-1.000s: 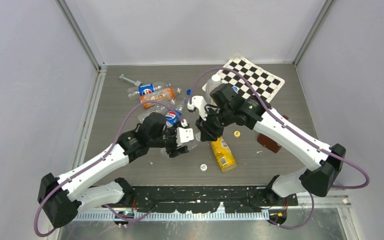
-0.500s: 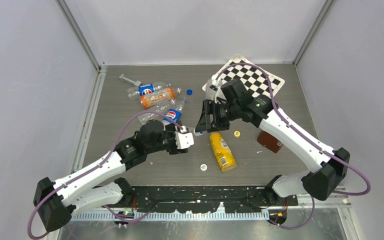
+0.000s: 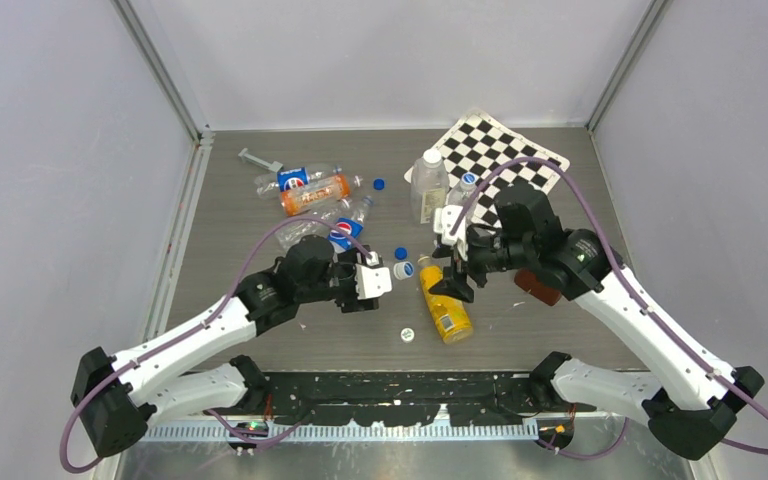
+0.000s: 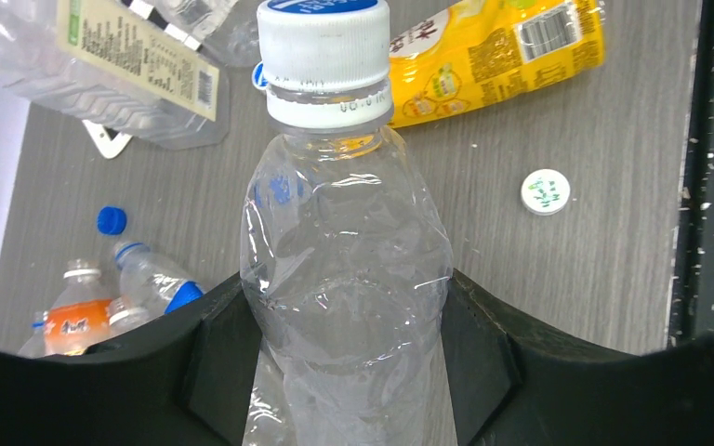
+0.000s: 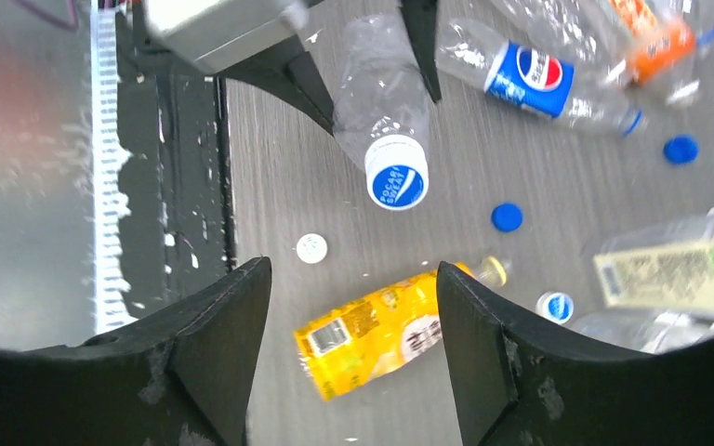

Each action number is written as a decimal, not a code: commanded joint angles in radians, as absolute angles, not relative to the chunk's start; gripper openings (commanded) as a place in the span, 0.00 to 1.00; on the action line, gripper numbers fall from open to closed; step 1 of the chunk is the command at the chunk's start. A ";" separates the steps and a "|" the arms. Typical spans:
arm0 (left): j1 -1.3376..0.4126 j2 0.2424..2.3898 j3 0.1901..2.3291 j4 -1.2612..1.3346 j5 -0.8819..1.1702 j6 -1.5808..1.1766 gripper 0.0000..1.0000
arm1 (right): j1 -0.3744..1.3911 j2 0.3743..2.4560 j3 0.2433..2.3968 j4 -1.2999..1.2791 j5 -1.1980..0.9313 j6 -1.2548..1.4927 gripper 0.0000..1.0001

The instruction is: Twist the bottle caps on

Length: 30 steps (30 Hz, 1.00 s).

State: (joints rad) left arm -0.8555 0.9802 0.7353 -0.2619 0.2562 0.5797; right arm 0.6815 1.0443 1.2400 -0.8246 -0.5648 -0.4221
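Note:
My left gripper [image 4: 344,311] is shut on the body of a clear slim bottle [image 4: 344,232], which is tilted, its neck pointing up and to the right. A white cap with a blue top [image 4: 323,42] sits on its neck; the same cap [image 3: 402,270] shows from above. To the right of that cap my right gripper [image 3: 454,288] hangs open and empty [image 5: 351,271] over a lying yellow bottle [image 5: 381,330]. A squarish labelled bottle [image 3: 428,186] stands further back. Loose blue caps [image 3: 400,254] [image 3: 378,184] and a white cap [image 3: 407,335] lie on the table.
Pepsi-labelled bottles [image 3: 295,178] [image 3: 345,232] and an orange-labelled bottle [image 3: 315,193] lie at the back left. A checkerboard sheet [image 3: 508,152] lies at the back right, a brown object [image 3: 542,287] beside my right arm. Grey walls close in three sides.
My right gripper has opened, let go of the cap on the held bottle and drawn away to the right, over the yellow bottle. The left gripper keeps its hold.

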 commanded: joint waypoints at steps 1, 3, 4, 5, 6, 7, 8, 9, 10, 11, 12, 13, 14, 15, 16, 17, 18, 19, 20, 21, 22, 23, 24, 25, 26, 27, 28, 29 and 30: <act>-0.859 0.992 0.794 -0.268 0.361 0.547 0.00 | 0.696 1.034 1.195 -0.743 -0.700 -0.807 0.69; -0.859 0.994 0.796 -0.270 0.375 0.541 0.00 | 0.719 1.046 1.205 -0.747 -0.695 -0.839 0.67; -0.859 0.993 0.797 -0.269 0.382 0.536 0.00 | 0.736 1.052 1.208 -0.750 -0.690 -0.857 0.67; -0.859 0.994 0.798 -0.267 0.388 0.533 0.00 | 0.744 1.063 1.217 -0.760 -0.678 -0.865 0.66; -0.859 0.993 0.799 -0.267 0.395 0.529 0.00 | 0.757 1.069 1.221 -0.764 -0.671 -0.882 0.65; -0.859 0.994 0.799 -0.265 0.402 0.524 0.00 | 0.764 1.080 1.227 -0.770 -0.652 -0.889 0.65; -0.859 0.997 0.800 -0.263 0.409 0.521 0.00 | 0.778 1.085 1.229 -0.774 -0.642 -0.902 0.64; -0.859 0.999 0.802 -0.263 0.418 0.517 0.00 | 0.785 1.097 1.233 -0.781 -0.622 -0.910 0.64; -0.859 1.000 0.803 -0.262 0.426 0.512 0.00 | 0.798 1.101 1.235 -0.782 -0.612 -0.924 0.62; -0.859 1.001 0.804 -0.262 0.433 0.510 0.00 | 0.804 1.109 1.236 -0.781 -0.591 -0.930 0.62; -0.859 1.002 0.805 -0.262 0.437 0.508 0.00 | 0.815 1.113 1.235 -0.780 -0.583 -0.938 0.61; -0.859 1.003 0.806 -0.262 0.440 0.507 0.00 | 0.819 1.120 1.235 -0.777 -0.568 -0.942 0.60; -0.859 1.002 0.805 -0.263 0.441 0.506 0.00 | 0.828 1.124 1.235 -0.777 -0.552 -0.948 0.59; -0.859 1.002 0.805 -0.264 0.441 0.506 0.00 | 0.833 1.132 1.236 -0.775 -0.544 -0.954 0.58; -0.860 1.001 0.805 -0.264 0.442 0.506 0.00 | 0.836 1.135 1.236 -0.775 -0.526 -0.958 0.56; -0.859 1.001 0.805 -0.264 0.443 0.506 0.00 | 0.841 1.139 1.236 -0.775 -0.517 -0.964 0.56; -0.859 1.002 0.805 -0.264 0.444 0.506 0.00 | 0.843 1.142 1.237 -0.777 -0.507 -0.966 0.55; -0.859 1.001 0.805 -0.264 0.447 0.507 0.00 | 0.846 1.146 1.237 -0.778 -0.503 -0.969 0.55; -0.859 1.002 0.807 -0.265 0.448 0.506 0.00 | 0.847 1.148 1.240 -0.779 -0.497 -0.971 0.54; -0.859 1.002 0.807 -0.266 0.448 0.506 0.00 | 0.849 1.151 1.241 -0.783 -0.495 -0.973 0.53; -0.859 1.003 0.808 -0.266 0.449 0.506 0.00 | 0.850 1.154 1.244 -0.788 -0.491 -0.974 0.53; -0.859 1.002 0.808 -0.267 0.451 0.506 0.00 | 0.852 1.155 1.246 -0.791 -0.489 -0.976 0.52; -0.859 1.002 0.808 -0.267 0.452 0.505 0.00 | 0.852 1.158 1.248 -0.794 -0.489 -0.977 0.52; -0.859 1.002 0.808 -0.267 0.452 0.504 0.00 | 0.854 1.160 1.248 -0.794 -0.489 -0.977 0.51; -0.859 1.002 0.808 -0.266 0.453 0.505 0.00 | 0.854 1.162 1.247 -0.796 -0.488 -0.976 0.50; -0.859 1.002 0.808 -0.265 0.451 0.504 0.00 | 0.855 1.164 1.248 -0.795 -0.489 -0.970 0.48; -0.859 1.001 0.808 -0.265 0.449 0.505 0.00 | 0.856 1.168 1.250 -0.797 -0.493 -0.964 0.47; -0.859 1.000 0.807 -0.263 0.443 0.505 0.00 | 0.857 1.172 1.253 -0.797 -0.496 -0.943 0.42; -0.859 0.999 0.807 -0.262 0.437 0.505 0.00 | 0.857 1.179 1.259 -0.798 -0.504 -0.928 0.39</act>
State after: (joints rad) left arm -0.8555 1.0042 0.7654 -0.2901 0.4225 0.5087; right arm 0.8490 1.1660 1.2045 -0.8017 -0.4984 -0.9554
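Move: The bottle's white cap, held out by the left hand, lies about 5 cm to the right hand's left, 3 cm ahead and 4 cm below. From the left hand it is some 8 cm to the right, 2 cm ahead and 4 cm up. About 18 cm beneath the right hand, the yellow bottle lies 1 cm to the right and 1 cm ahead; down on the table, the loose blue cap is 11 cm ahead and 7 cm left, the loose white cap 8 cm back and 6 cm left. Down and to its left, about 5 cm in all, the right hand comes back onto the capped end of the bottle, rolling some 30 degrees counter-clockwise as seen along its fingers, while the fingers narrow to straddle the cap. The left hand keeps its grip on the bottle and draws it roughly 3 cm back and slightly right, tipping a little. ##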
